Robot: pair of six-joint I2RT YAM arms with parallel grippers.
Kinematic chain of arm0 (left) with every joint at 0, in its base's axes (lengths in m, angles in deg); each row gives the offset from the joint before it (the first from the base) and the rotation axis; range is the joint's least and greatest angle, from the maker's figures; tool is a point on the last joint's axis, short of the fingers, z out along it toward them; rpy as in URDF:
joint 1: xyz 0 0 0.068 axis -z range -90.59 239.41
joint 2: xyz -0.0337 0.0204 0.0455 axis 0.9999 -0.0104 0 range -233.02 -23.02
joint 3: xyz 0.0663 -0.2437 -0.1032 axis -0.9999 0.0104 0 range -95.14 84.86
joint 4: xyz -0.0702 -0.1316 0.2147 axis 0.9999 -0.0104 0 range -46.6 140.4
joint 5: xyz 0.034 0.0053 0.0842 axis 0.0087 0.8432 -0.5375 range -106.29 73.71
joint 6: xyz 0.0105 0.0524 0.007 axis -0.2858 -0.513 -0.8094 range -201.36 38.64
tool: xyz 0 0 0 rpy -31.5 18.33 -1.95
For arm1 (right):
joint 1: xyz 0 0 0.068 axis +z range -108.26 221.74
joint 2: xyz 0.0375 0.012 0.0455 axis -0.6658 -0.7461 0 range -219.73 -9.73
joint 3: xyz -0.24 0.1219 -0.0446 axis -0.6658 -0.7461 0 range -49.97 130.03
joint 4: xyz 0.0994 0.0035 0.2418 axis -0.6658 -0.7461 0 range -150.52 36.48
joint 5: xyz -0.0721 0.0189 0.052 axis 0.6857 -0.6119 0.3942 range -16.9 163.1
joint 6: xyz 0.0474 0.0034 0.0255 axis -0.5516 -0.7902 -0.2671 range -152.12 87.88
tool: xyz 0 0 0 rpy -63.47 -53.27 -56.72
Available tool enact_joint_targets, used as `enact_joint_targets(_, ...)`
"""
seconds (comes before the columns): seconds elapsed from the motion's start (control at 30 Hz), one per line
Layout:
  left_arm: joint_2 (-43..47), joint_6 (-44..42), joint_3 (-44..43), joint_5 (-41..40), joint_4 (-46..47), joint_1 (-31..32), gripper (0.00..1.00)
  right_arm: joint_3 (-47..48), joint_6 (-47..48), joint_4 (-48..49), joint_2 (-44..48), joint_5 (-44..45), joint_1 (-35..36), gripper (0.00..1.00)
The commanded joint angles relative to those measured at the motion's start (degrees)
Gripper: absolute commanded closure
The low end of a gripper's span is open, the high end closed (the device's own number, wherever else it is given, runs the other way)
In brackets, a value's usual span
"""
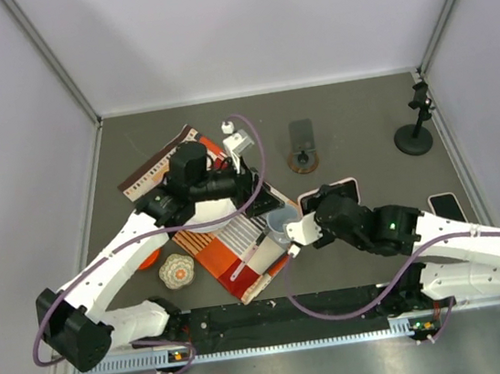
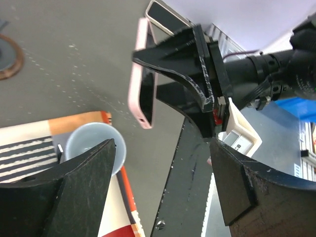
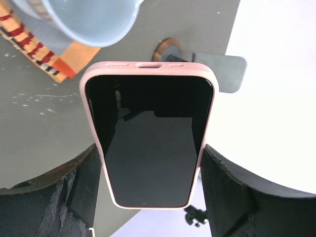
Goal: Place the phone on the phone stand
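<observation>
My right gripper [image 3: 150,170] is shut on the phone [image 3: 150,148], a black-screened handset in a pink case, held by its long edges above the table. From above, the phone [image 1: 329,194] and right gripper [image 1: 325,207] hang near the table's middle. The phone stand [image 1: 303,146], a dark grey plate on a round brown base, stands beyond them. In the right wrist view the stand [image 3: 217,69] shows just past the phone's top edge. My left gripper [image 2: 163,153] is open and empty; it faces the phone [image 2: 143,74], seen edge-on a short way ahead. From above, the left gripper [image 1: 251,184] sits over the striped cloth.
A pale blue cup [image 1: 282,227] sits on an orange striped cloth [image 1: 231,249] just left of the phone. A white bowl [image 1: 209,213], a round patterned object [image 1: 176,270] and an orange object lie left. A black tripod mount [image 1: 413,133] and a second phone [image 1: 447,207] are at the right.
</observation>
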Motion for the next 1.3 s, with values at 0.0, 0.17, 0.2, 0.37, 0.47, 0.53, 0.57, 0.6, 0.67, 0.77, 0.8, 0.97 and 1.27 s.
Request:
enact_joint_targets(0.0, -1.6, -2.8, -3.5, 0.7, -2.0, 4.1, 0.18, 5.8, 6.9, 6.0, -1.7, 3.7, 1.4, 1.00)
enact_joint_targets(0.17, -5.2, -3.9, -5.7, -1.5, -6.1, 5.1, 0.28, 7.3, 9.1, 8.2, -2.2, 1.8, 3.3, 1.00)
enact_joint_targets(0.2, -5.4, -3.9, -6.0, -1.7, -6.5, 5.1, 0.28, 7.3, 9.3, 8.4, -2.2, 1.7, 4.0, 1.00)
enact_joint_targets(0.37, -6.1, -4.6, -6.6, -1.8, -8.1, 5.2, 0.28, 7.5, 10.7, 8.9, -2.6, 0.9, 6.0, 1.00)
enact_joint_targets(0.47, -6.3, -4.7, -6.6, -1.3, -8.1, 5.1, 0.31, 8.1, 10.5, 9.6, -2.6, 0.2, 6.9, 1.00)
enact_joint_targets(0.53, -6.6, -4.6, -6.6, -0.7, -8.1, 5.4, 0.33, 8.4, 10.5, 10.3, -2.6, 0.0, 7.6, 1.00)
enact_joint_targets(0.57, -6.7, -4.7, -6.7, -0.4, -8.2, 5.5, 0.34, 8.6, 10.5, 10.9, -2.9, 0.1, 7.7, 1.00)
enact_joint_targets(0.6, -6.9, -4.8, -6.7, -0.2, -8.3, 5.9, 0.35, 8.7, 10.6, 11.1, -3.3, 0.1, 7.8, 1.00)
enact_joint_targets(0.67, -7.4, -5.1, -7.1, -0.8, -9.2, 6.5, 0.37, 9.2, 10.7, 11.5, -3.7, 0.0, 7.9, 1.00)
enact_joint_targets(0.77, -7.7, -5.6, -7.4, -2.5, -9.9, 7.2, 0.39, 9.9, 11.3, 11.8, -4.6, 0.3, 8.5, 1.00)
enact_joint_targets(0.8, -7.8, -5.7, -7.5, -3.4, -10.3, 7.5, 0.40, 10.0, 11.3, 12.1, -4.8, 0.4, 8.6, 1.00)
enact_joint_targets(0.97, -9.0, -6.5, -9.0, -4.6, -12.5, 7.8, 0.57, 10.1, 11.9, 13.5, -4.9, 1.5, 8.7, 1.00)
enact_joint_targets(1.27, -7.8, -7.8, -9.4, -7.2, -13.1, 7.9, 1.00, 8.5, 10.1, 15.5, -4.8, 2.1, 8.7, 0.80)
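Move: The phone, still held near its middle by the right fingers, lies about 14 cm to the right of the open left hand, 11 cm below and 1 cm ahead. From the right hand, the left fingers it is being brought to are therefore some 14 cm left, 11 cm up and 1 cm back. The mug stands roughly 12 cm left, 4 cm ahead and 12 cm below the right hand; the phone stand about 25 cm ahead, 3 cm left and 12 cm below. The phone's left end is carried to the left fingers as the right hand, keeping its grip, goes about 7 cm left and 5 cm up, swinging it some 15 degrees counter-clockwise. The left hand sinks about 5 cm and edges right and slightly back, tilting its fingers further down, then closes from wide open to pinch the phone's left end across its thickness. ##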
